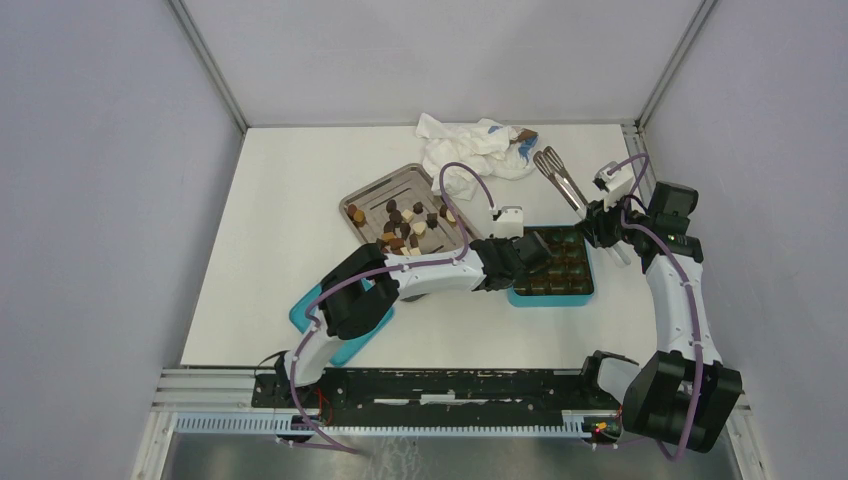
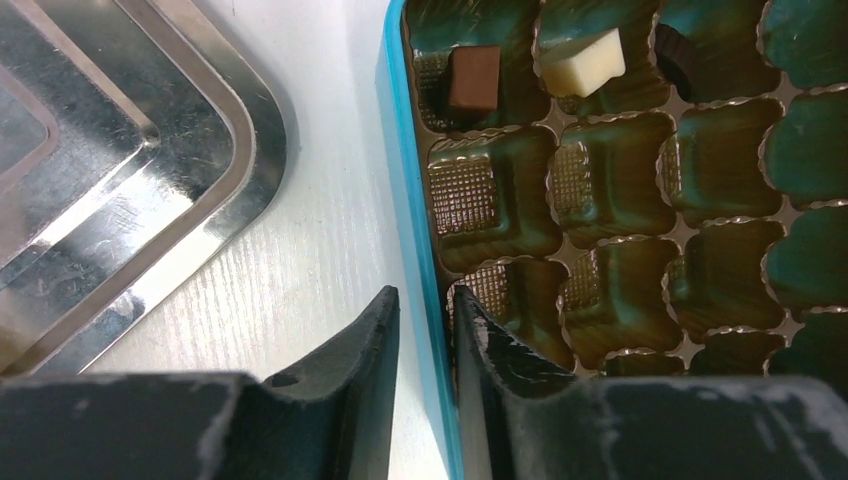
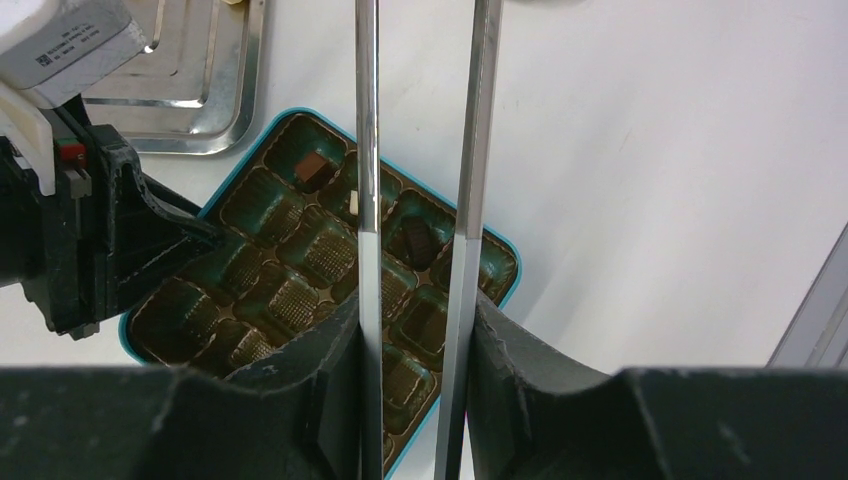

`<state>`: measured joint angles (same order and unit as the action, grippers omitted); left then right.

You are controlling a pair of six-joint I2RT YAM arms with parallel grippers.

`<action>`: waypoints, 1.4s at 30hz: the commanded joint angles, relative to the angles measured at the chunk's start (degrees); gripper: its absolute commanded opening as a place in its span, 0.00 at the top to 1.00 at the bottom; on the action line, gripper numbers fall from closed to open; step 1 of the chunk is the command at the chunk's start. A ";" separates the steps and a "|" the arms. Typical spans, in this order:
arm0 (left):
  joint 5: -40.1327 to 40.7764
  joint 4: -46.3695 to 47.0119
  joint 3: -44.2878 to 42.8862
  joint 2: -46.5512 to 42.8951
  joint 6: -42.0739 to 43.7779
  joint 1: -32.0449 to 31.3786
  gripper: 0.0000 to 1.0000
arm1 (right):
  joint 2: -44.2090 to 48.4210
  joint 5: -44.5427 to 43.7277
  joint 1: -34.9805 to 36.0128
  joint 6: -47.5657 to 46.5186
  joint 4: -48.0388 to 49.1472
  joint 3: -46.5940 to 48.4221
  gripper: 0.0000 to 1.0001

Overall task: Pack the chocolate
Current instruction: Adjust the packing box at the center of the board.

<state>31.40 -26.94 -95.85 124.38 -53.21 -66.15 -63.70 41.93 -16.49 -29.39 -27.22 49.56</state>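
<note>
Several pieces of chocolate point(image 1: 405, 225), dark, light brown and cream, lie on the steel tray point(image 1: 365, 190). The teal box point(image 1: 555, 265) with brown moulded cups holds a brown square point(image 2: 473, 78), a white piece point(image 2: 583, 62) and a dark piece point(image 2: 678, 55). My left gripper point(image 2: 425, 295) straddles the box's left wall: one finger is outside over the table, the other inside against the wall. A thin gap shows on the outer side. My right gripper point(image 3: 415, 310) is shut on metal tongs point(image 3: 368, 150), above the box's right end.
A crumpled white cloth point(image 1: 465, 145) with blue marks lies behind the tray. A teal lid point(image 1: 300, 310) sits under my left arm near the table's front. The enclosure's right wall and rail point(image 1: 640, 140) run close to my right arm.
</note>
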 commanded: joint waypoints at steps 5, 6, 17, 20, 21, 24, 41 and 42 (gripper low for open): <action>3.93 -1.07 -2.23 0.69 -2.69 -0.39 0.82 | -0.20 0.59 0.07 -0.14 2.39 0.09 0.60; 4.55 -1.24 -2.11 0.35 -2.76 -0.49 0.86 | -0.27 0.64 0.13 -0.14 2.28 0.10 0.60; 17.52 6.58 6.43 -7.85 2.07 -3.60 0.98 | -0.37 1.31 -0.05 -0.14 2.02 0.02 0.60; 21.20 13.57 13.45 -12.34 5.27 -4.52 0.98 | -0.13 1.57 -0.08 0.27 2.04 0.01 0.60; 22.19 16.60 16.13 -13.75 6.81 -4.87 0.98 | -0.11 1.74 -0.08 0.37 2.12 0.01 0.60; 24.74 27.09 24.80 -18.43 11.80 -5.72 0.98 | -0.02 1.99 -0.09 0.47 2.11 0.01 0.60; 23.62 49.87 42.03 -28.78 23.40 -8.66 0.98 | -0.98 2.28 -0.08 0.56 1.86 -0.17 0.60; 23.69 50.75 42.57 -29.05 24.16 -8.73 0.98 | -1.00 2.28 -0.09 0.56 1.93 -0.17 0.60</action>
<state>50.98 11.57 -54.37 99.68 -33.12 -74.13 -64.62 42.46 -16.51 -29.34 -27.46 49.25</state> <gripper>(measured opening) 0.133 0.403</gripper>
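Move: The packing box stands right at the left hand, its left rim already between the open fingers; its middle is about 8 cm to the right, level fore and aft, and 2 cm lower. Inside it, the brown chocolate sits 4 cm ahead and 2 cm right of that hand, the white chocolate 5 cm ahead and 5 cm right. The tray's middle is some 19 cm left and 6 cm ahead. From the right hand, the box's middle is roughly 7 cm back, 6 cm left and 15 cm below. The box's left rim is pinched as the left fingers close from either side of it, the hand nearly still. Keeping that grip, the hand draws the rim about 8 cm left towards the tray while also moving back and up, each about 4 cm; the leftward travel stops first, and the fingers tilt upward some 25 degrees. The right hand stays put, still holding the tongs. ##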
